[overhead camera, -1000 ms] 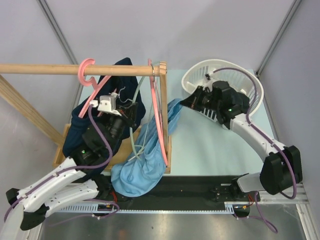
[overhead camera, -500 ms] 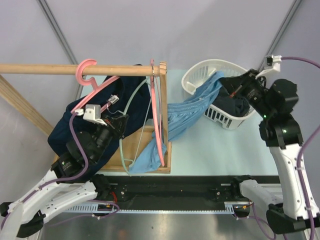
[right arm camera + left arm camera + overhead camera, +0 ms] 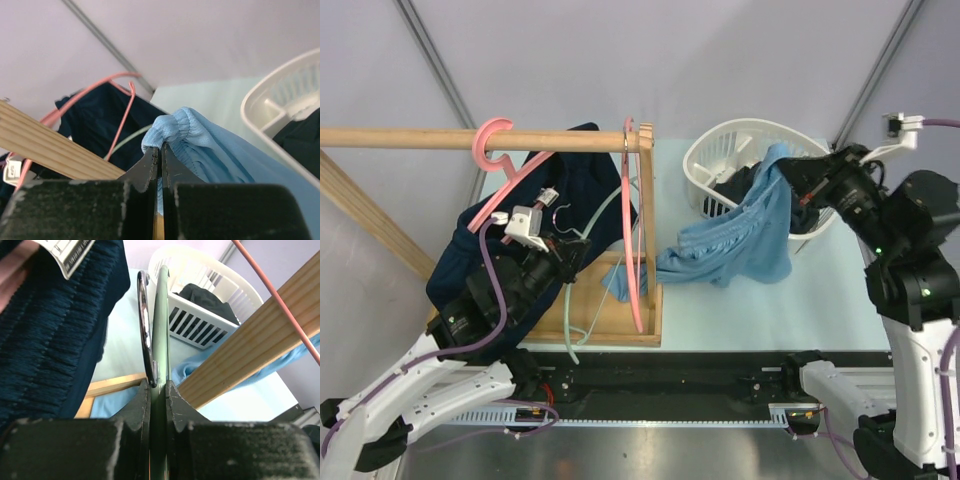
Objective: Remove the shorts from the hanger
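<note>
The light blue shorts point(image 3: 735, 245) hang from my right gripper point(image 3: 786, 180), in front of the white basket point(image 3: 720, 145) and trailing across the table to the rack base. In the right wrist view that gripper point(image 3: 161, 148) is shut on their bunched waistband point(image 3: 187, 131). My left gripper point(image 3: 570, 260) is shut on the pale green hanger point(image 3: 565, 315), which is bare; in the left wrist view the jaws point(image 3: 158, 386) pinch its green bar point(image 3: 161, 330). A navy pair of shorts point(image 3: 470, 265) still hangs on a pink hanger point(image 3: 505, 165) from the rod.
The wooden rod point(image 3: 410, 138) and upright post point(image 3: 647, 220) stand over a wooden base frame point(image 3: 610, 335). A second pink hanger point(image 3: 636, 260) hangs bare at the rod's end. Dark shorts point(image 3: 730, 185) lie in the basket.
The right arm swung up and to the right with the light blue shorts, dragging them off the green hanger and out of the rack. The left gripper stayed shut on the hanger.
</note>
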`<state>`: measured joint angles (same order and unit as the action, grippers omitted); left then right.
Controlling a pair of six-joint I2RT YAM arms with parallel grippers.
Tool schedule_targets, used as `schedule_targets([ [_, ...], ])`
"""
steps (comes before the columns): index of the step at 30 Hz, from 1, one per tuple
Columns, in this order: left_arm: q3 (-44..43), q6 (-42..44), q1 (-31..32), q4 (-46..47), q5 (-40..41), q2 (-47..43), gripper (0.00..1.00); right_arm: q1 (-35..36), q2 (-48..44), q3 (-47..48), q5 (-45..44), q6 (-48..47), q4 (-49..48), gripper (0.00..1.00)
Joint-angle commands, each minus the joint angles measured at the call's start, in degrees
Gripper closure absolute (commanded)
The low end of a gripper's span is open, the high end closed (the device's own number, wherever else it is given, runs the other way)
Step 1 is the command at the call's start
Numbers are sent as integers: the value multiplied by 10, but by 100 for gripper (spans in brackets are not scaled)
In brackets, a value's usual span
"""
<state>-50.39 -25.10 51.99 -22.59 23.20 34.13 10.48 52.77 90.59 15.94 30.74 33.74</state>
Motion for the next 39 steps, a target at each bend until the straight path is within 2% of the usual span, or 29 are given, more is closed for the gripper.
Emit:
schedule_targets([
  [1, -31, -17, 0, 16, -20, -1, 100, 46, 42, -55, 54, 27, -53, 100],
  [2, -32, -18, 0, 14, -20, -1, 100, 98, 48, -56, -3, 14, -39, 100],
  [4, -33, -21, 0, 6, -19, -4, 100, 157, 72, -65, -96, -18, -25, 100],
  [5, -34, -22, 0, 4, -19, -6, 100, 198, 85, -68, -116, -26, -11, 100],
  [7, -31, -25, 0, 2, -18, -12, 100, 221, 122, -81, -150, -34, 2, 100],
  [10, -29, -29, 0, -1, -20, -16, 100, 240, 170, -103, -150, -40, 20, 100],
  [11, -30, -31, 0, -2, -21, -17, 100, 241, 179, -110, -151, -41, 30, 96],
  [12, -30, -32, 0, -2, -21, -18, 99, 244, 188, -115, -153, -42, 36, 90],
  [13, -30, -32, 0, -4, -22, -19, 100, 247, 194, -124, -159, -44, 42, 79],
  [14, -30, -32, 0, -7, -22, -20, 100, 247, 198, -129, -159, -45, 54, 54],
  [15, -31, -32, 0, -9, -22, -20, 100, 249, 196, -135, -178, -46, 59, 38],
  [17, -30, -32, 0, -11, -22, -21, 100, 252, 180, -163, -204, -46, 66, 16],
  [19, -28, -32, 0, -11, -22, -24, 100, 253, 164, -189, -215, -41, 66, 10],
  [20, -27, -32, 0, -11, -24, -24, 100, 253, 157, -217, -217, -38, 64, 4],
  [22, -24, -32, 0, -9, -25, -23, 100, 253, 139, -245, -225, -29, 64, 0],
  [27, -18, -34, 0, -2, -33, -20, 100, 253, 121, -344, -228, -11, 48, 0],
  [31, -17, -34, 0, -2, -39, -14, 100, 260, 118, -408, -218, -11, -28, 0],
  [39, -16, -32, 0, -6, -40, -17, 100, 359, 194, -457, -292, -54, -147, 0],
])
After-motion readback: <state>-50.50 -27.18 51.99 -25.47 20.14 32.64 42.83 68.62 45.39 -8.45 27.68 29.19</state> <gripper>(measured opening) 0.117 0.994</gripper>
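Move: The right hand, high up, still pinches the blue shorts by the waistband; the table spot they are taken to is about 48 cm below, 1 cm ahead and 6 cm left. The rack's right post stands some 17 cm left and 2 cm back, its middle 25 cm lower; the white basket's middle is about 22 cm ahead, 9 cm right and 40 cm down. From the left hand, the spot lies roughly 28 cm right, 4 cm ahead, 31 cm below. Right hand sinks some 40 cm towards the table spot, tipping down, opens wide and releases the shorts. ##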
